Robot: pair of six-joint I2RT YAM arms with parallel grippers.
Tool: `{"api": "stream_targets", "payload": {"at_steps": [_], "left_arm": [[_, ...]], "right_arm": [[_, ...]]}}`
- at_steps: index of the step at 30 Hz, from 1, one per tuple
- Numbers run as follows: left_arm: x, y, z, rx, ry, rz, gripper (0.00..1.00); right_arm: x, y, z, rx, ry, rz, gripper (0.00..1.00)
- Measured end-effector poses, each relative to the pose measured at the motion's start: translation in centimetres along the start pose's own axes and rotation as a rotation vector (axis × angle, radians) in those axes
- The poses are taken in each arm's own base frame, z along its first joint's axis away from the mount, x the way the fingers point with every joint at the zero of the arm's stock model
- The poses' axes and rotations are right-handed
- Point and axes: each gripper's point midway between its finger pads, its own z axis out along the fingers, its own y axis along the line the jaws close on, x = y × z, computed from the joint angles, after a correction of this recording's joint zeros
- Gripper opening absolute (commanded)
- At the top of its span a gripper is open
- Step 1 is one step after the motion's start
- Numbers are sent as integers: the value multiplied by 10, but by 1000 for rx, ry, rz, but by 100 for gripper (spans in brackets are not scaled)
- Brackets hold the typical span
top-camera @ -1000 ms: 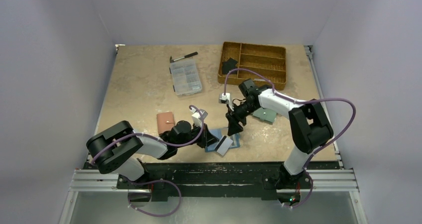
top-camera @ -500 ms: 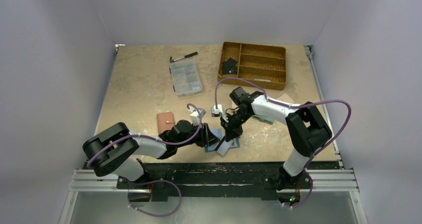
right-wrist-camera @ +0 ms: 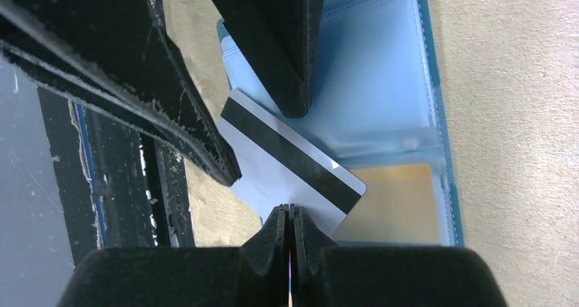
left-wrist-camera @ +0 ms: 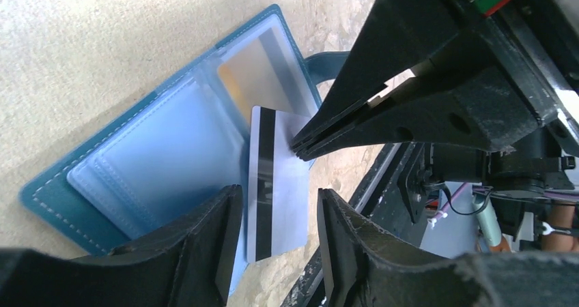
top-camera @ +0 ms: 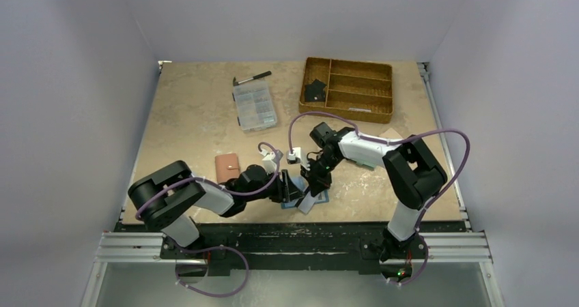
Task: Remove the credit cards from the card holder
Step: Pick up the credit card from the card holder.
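Observation:
The dark blue card holder (top-camera: 296, 187) lies open near the table's front edge, its light blue sleeves up (left-wrist-camera: 157, 150) (right-wrist-camera: 382, 82). A greyish card (left-wrist-camera: 280, 177) with a black stripe lies half off its near side (right-wrist-camera: 273, 164) (top-camera: 307, 203). A tan card (left-wrist-camera: 263, 75) sits in a clear sleeve (right-wrist-camera: 396, 205). No black card shows. My right gripper (right-wrist-camera: 291, 208) is shut, both tips touching the greyish card's edge from above (left-wrist-camera: 298, 149) (top-camera: 315, 186). My left gripper (left-wrist-camera: 278, 201) is open and straddles the card's striped end (top-camera: 289, 189).
A pinkish-brown wallet (top-camera: 227, 167) lies left of my left gripper. A clear parts box (top-camera: 254, 107) and a pen (top-camera: 252, 78) are at the back. A wicker tray (top-camera: 358, 106) with a dark item stands back right. The black front rail (top-camera: 307, 226) is close.
My right gripper has come down and to the left from above the card holder until its shut tips rest on the greyish card. My left arm has shifted only slightly.

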Motion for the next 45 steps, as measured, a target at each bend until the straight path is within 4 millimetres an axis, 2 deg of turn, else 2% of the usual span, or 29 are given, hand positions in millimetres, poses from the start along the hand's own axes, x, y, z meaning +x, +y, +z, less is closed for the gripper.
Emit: {"api": "stream_targets", "payload": {"at_steps": [10,15,20,24,28,32,40,45], "left_arm": [[1,-6,4,27,6,-67,53],[1,-5,-19,-1,-12,-87,53],[-7,-19,-43,38,-76,-126,55],[9,-17,-50,30,-69,-194,55],[35,-16,-48,8,-30,-260,55],[47,-8,-43,-27,-55,-346,54],[42,-10,-30,-39,-130,-496,52],[48,-18,-18,-45,-141,-603,50]], "right_arm": [[0,-1,1,-5,15,48,3],[0,-1,1,-8,20,58,4],[0,-1,0,-3,24,66,5],[0,-2,0,-1,25,73,5],[0,-2,1,-3,28,81,5],[0,-2,1,-2,29,85,5],[0,-2,0,-2,29,88,5],[-1,-2,0,-2,29,89,5]]}}
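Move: Just ahead of the left hand's half-open fingers lies the credit card, its middle about 3 cm to the right, level fore and aft and 2 cm lower. The blue card holder's middle is roughly 3 cm forward and 2 cm right of that hand, and the table's near edge is some 8 cm straight back. From the right hand the card's middle lies about 2 cm left, 1 cm back and 1 cm below. Backing off from above the card's left side, the left hand lifts about 4 cm while edging left, then sinks again and swings right, ending about 5 cm farther back, behind the card's near end. Its wrist rolls some 35 degrees, counter-clockwise looking along the fingers, which stay half open. The right hand stays put, its shut fingertips still resting on the card. ##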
